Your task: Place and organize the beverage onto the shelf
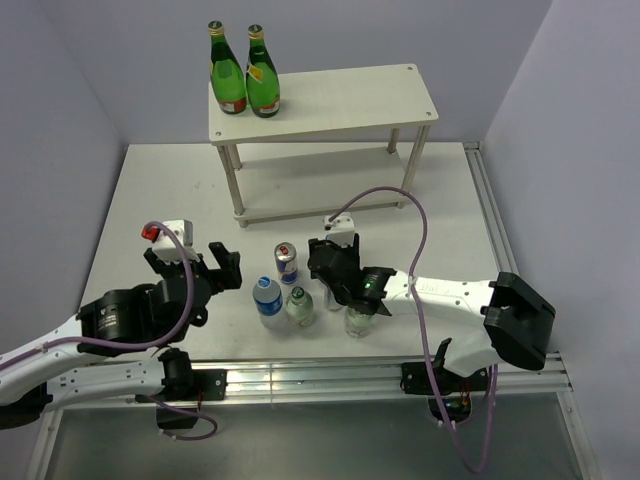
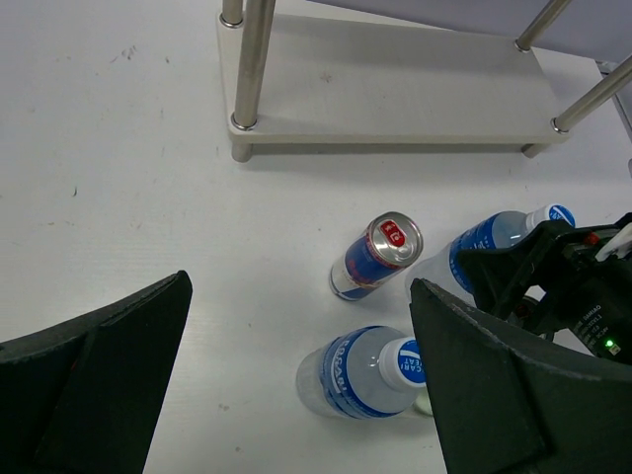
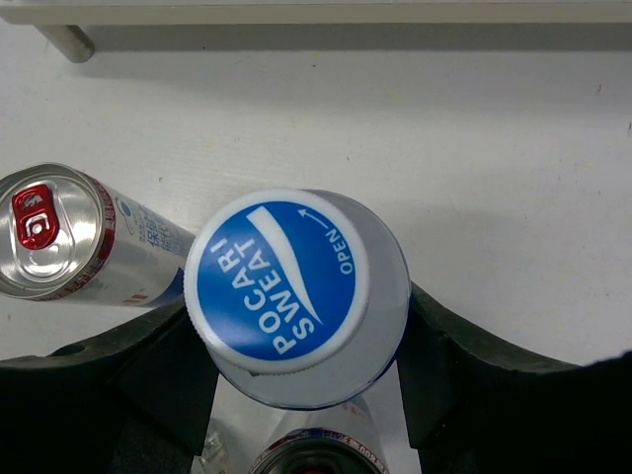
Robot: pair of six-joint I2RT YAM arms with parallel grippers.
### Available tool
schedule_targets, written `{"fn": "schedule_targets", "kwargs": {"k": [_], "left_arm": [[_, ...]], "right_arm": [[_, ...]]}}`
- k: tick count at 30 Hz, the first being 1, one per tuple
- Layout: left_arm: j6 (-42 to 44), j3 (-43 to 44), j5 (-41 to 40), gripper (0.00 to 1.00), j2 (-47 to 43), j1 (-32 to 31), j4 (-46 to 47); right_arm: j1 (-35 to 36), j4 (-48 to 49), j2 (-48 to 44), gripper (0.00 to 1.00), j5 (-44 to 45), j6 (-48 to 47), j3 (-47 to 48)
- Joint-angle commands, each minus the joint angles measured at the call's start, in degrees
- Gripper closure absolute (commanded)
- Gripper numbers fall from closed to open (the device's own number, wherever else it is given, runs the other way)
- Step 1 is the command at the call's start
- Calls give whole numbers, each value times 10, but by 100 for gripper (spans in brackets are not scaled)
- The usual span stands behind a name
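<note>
My right gripper (image 1: 335,275) (image 3: 301,355) is shut on a blue-capped water bottle (image 3: 281,286) (image 2: 489,237), one finger on each side of its shoulder; it stands on the table in front of the shelf (image 1: 340,95). To its left stands a blue-silver can (image 1: 286,262) (image 3: 59,237) (image 2: 380,257). A second water bottle (image 1: 267,297) (image 2: 360,375) and a small green-capped bottle (image 1: 299,305) stand nearer the front. Another small clear bottle (image 1: 358,322) sits under the right wrist. Below the held bottle another can top (image 3: 316,456) shows. My left gripper (image 1: 215,265) (image 2: 301,296) hangs open left of the drinks, holding nothing.
Two green glass bottles (image 1: 245,75) stand on the left end of the shelf's top board. The lower board (image 1: 320,185) (image 2: 395,89) carries nothing. A metal rail (image 1: 330,378) runs along the table's near edge.
</note>
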Motion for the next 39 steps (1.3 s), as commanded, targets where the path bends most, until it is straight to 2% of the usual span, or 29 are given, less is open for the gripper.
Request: {"fn": "schedule_targets", "kwargs": {"k": [1,3,5,9,16,22,26,27,30,39], "left_arm": [[27,32,-22,1,5,-3,-5],[37,40,-30,1,5,-3,-6],[41,40,-43,1,3,-2,-15],[33,9,-45,1,-15,-3,3],[9,6,-44,1,-22,-3,-20],[7,2,-43,1,-23,-3,-24],[16,-1,-41,1,-25,-3,-15],[14,-1,-42,1,-25,-3,-16],[16,-2,-39,1,-22,-3,-12],[32,-7,-24,1,12,-3,1]], "right_arm": [[-4,36,-4,58,35,2,-11],[-5,36,-4,75,36,-3,-6],[-5,21,-9,100,45,-3,15],[-4,-41,-53,100,57,-25,82],[-14,-156,-72,100,83,-134,325],[-73,-232,-5,100,57,-211,559],[-127,-324,96,100,17,-229,745],[-137,-341,115,100,11,-232,816],[-170,-390,171,100,-14,-250,928],[-289,-379,185,100,-90,-245,995]]}}
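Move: Ahead of the right hand, which already grips the far water bottle, lies its goal: the free right part of the upper shelf, some 27 cm farther out, 10 cm to the right and 20 cm higher. The green bottles stand on that shelf about 23 cm left of this spot. Beside the gripped bottle, the blue can is roughly 9 cm left; the silver can 6 cm back, 2 cm right. From the left hand the spot lies about 40 cm ahead, 28 cm right, roughly level. Lifting the water bottle off the table, the right arm takes it steeply up, nearly straight at first to about 40 cm, then forward some 14 cm and to the right towards the upper shelf, sinking a few centimetres at the end. The wrist tips the fingers up about 20 degrees and turns slightly clockwise; the fingers keep their grip. ##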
